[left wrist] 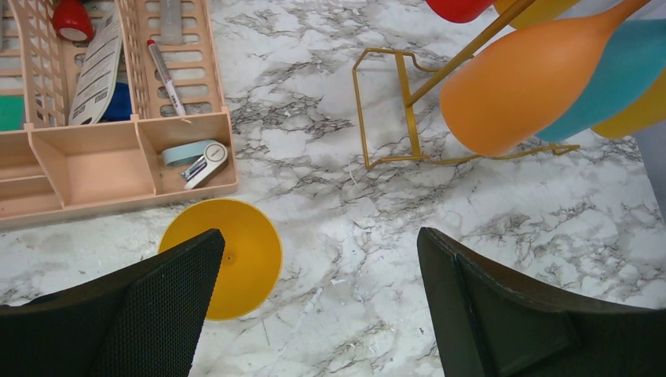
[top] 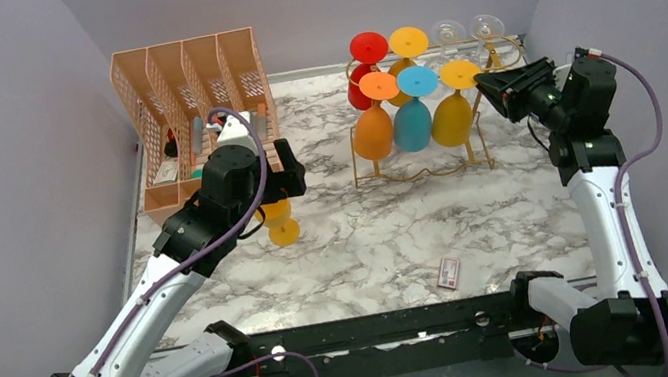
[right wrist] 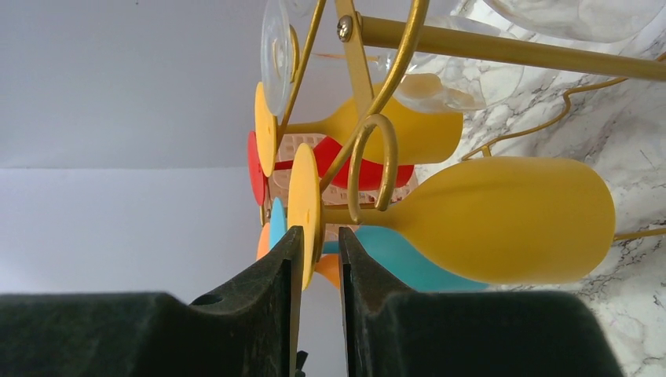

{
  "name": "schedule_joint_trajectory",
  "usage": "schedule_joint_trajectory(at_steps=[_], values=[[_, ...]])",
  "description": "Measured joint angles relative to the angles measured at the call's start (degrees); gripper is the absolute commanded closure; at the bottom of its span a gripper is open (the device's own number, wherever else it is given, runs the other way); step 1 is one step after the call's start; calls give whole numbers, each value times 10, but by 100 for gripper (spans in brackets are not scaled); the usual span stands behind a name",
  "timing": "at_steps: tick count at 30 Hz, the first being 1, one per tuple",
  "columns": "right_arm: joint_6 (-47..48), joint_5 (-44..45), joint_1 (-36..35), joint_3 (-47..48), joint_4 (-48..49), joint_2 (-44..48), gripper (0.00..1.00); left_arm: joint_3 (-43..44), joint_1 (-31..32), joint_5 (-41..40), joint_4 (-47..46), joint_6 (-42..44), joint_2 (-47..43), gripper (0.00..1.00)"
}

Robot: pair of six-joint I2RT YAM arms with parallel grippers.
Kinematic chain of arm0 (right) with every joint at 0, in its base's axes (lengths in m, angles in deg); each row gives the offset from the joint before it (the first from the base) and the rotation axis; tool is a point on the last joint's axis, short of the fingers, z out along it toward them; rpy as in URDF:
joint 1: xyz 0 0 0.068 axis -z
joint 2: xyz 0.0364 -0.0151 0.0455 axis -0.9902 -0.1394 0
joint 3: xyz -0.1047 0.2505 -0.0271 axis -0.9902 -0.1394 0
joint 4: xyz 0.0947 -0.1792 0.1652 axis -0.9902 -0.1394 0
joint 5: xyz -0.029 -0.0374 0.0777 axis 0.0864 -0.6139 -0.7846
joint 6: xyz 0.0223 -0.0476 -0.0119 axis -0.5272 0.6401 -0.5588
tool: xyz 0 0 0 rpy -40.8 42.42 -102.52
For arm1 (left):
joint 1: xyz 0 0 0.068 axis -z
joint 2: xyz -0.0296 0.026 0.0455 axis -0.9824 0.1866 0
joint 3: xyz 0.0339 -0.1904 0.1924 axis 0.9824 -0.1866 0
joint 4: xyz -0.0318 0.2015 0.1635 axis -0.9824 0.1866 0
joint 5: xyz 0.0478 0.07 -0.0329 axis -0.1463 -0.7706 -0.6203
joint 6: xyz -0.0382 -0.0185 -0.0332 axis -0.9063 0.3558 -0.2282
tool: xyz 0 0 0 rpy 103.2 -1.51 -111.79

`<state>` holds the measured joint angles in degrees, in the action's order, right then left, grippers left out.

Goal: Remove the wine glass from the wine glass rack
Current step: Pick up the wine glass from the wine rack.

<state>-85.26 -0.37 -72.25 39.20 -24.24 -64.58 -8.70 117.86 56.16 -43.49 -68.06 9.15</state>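
The gold wire wine glass rack stands at the back right with several coloured wine glasses hanging upside down from it. The rightmost front one is a yellow wine glass, whose stem sits in a curled hook below the top rail. My right gripper reaches in from the right at foot height. In the right wrist view the gripper is still part open at the disc foot of the yellow wine glass. My left gripper hangs wide open and empty above the table, beside another yellow glass standing upright there.
A peach lattice organiser with pens and small items stands at the back left, close behind the left arm. Orange, teal, red and clear glasses hang on the rack. A small packet lies near the front. Walls close in on both sides.
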Motion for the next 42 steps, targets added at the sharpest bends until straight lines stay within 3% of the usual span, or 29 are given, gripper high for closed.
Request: schedule_joint_trajectory(at_steps=[15, 29, 42], values=[[-11, 12, -14, -13, 25, -1, 77, 0, 0, 1, 0, 0, 3, 1], [-9, 28, -18, -13, 30, 2, 99, 0, 0, 7, 0, -3, 4, 1], [-30, 28, -18, -13, 27, 27, 99, 0, 0, 11, 0, -7, 6, 1]])
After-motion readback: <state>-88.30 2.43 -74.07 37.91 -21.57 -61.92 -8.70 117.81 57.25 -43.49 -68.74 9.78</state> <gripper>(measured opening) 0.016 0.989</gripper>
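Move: The front-row yellow wine glass hangs upside down, its foot's centre level with the right hand, about 3 cm to its left and 2 cm ahead. The blue glass's foot is some 8 cm farther left in the same row, and a clear glass's foot in the back row is roughly 10 cm ahead and 2 cm right of the hand. From the left hand, the yellow foot lies some 38 cm right, 10 cm ahead and 6 cm above. The yellow glass's foot is pinched at its near edge by the right fingers: nearly closed already, they hover with shifts of only about half a centimetre, then shut from a narrow gap to a thin one. With that grip the hand starts lifting, some 1.5 cm up and easing about 1 cm back, the wrist hardly turning. ##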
